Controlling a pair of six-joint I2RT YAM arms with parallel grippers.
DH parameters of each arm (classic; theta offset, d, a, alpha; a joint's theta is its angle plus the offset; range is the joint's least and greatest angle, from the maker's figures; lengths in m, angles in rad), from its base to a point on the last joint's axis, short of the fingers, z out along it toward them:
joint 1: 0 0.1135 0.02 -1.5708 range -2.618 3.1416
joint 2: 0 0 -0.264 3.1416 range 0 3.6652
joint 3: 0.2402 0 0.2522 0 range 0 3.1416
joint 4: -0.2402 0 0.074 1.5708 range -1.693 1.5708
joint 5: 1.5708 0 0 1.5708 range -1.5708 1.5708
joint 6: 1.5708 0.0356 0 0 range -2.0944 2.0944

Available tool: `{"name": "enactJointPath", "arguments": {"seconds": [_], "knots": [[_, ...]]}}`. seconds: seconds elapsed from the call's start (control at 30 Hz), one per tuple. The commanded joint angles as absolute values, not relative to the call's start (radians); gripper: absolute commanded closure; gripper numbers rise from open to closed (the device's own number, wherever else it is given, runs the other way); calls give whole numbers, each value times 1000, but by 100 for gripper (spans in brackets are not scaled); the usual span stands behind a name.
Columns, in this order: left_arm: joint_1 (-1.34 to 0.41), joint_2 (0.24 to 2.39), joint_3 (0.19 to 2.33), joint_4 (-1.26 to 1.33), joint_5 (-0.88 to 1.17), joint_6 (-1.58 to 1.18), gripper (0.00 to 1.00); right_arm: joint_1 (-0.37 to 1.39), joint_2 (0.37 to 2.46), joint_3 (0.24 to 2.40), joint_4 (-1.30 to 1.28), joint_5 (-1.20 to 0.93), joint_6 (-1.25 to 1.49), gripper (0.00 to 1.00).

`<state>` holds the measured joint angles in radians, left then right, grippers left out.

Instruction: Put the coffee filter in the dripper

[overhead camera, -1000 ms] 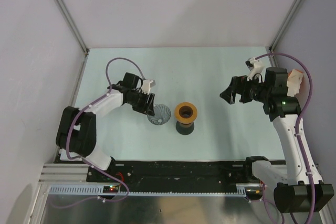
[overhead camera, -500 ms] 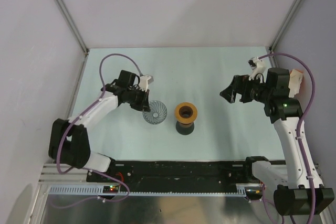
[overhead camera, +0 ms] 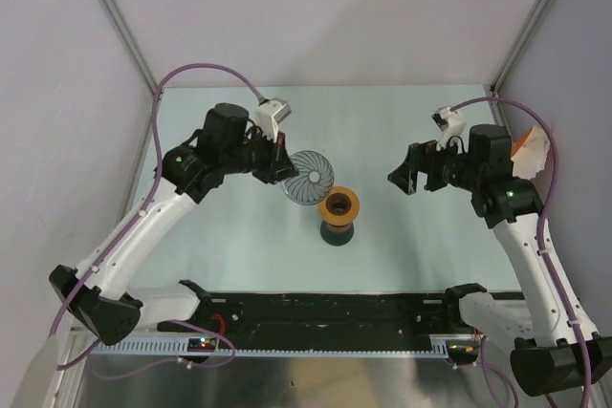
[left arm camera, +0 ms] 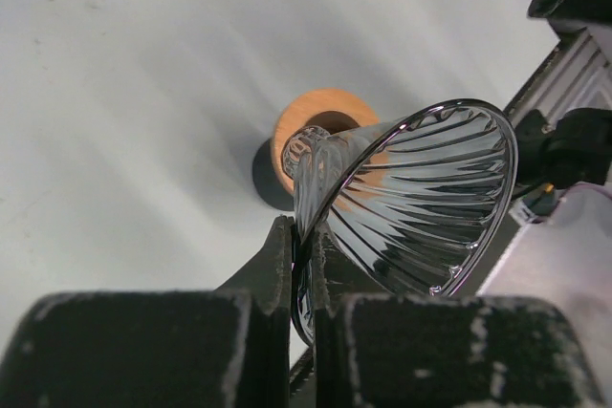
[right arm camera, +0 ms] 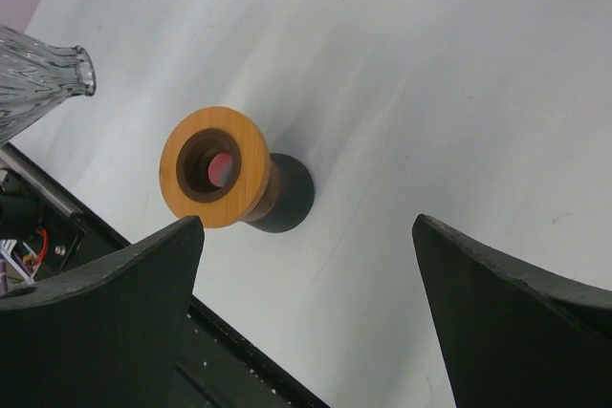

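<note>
The dripper [overhead camera: 309, 177], a clear ribbed cone, hangs tilted on its side above the table, just up-left of the orange ring. My left gripper [overhead camera: 284, 166] is shut on the dripper's rim. In the left wrist view the two fingers [left arm camera: 273, 265] pinch the glass wall of the dripper [left arm camera: 421, 198], with my left gripper [left arm camera: 304, 236] at the lower rim. My right gripper [overhead camera: 415, 175] stands open to the right of the ring, with nothing in it. From the right wrist, my right gripper [right arm camera: 308, 226] shows bare table between its fingers, and the dripper [right arm camera: 38, 74] shows at top left. A pale fan-shaped piece [overhead camera: 532, 148] sits behind the right arm; I cannot tell if it is the coffee filter.
An orange wooden ring on a dark stand [overhead camera: 338, 207] stands mid-table, with a red spot down its hole [right arm camera: 222, 167]. It also shows under the dripper in the left wrist view as the orange ring [left arm camera: 320, 117]. A black rail [overhead camera: 325, 308] runs along the near edge. Walls close in left and right.
My left gripper shut on the dripper's rim, lifted it off the table and carried it up and right toward the orange ring. My right gripper shifted slightly left.
</note>
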<state>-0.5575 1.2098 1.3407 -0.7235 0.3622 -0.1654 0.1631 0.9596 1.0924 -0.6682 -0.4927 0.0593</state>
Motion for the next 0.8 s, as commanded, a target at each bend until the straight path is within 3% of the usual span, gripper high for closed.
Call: {"name": "enactJointPath", "arguments": {"seconds": [0.0,0.77], "knots": [[-603,1250,1400,-748,311,-339,100,231,946,1125,-635,-429,38,4],[-706,1444,1451,-746,396,-443,96,282,948,1123,-642,-339,72,6]]}}
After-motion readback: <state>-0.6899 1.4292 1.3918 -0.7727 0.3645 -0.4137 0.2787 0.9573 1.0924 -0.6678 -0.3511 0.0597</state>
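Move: Roughly 12 cm to the left hand's right, 4 cm back and 20 cm below lies the middle of the dripper, the dark-based stand with the wooden collar. The ribbed glass coffee filter, already pinched by its rim in that hand, hangs about 5 cm to the hand's right, 1 cm back and 3 cm lower. From the empty right hand the dripper is about 14 cm left, 4 cm back and 19 cm down. Carrying the coffee filter in a steady pinch on its rim, the left hand first slides right, then sinks as it goes on right towards the dripper's wooden collar, about 5.5 cm each way, easing back some 2 cm. The wrist tips forward and down about 20 degrees on the way, and the fingers stay shut on the glass. ##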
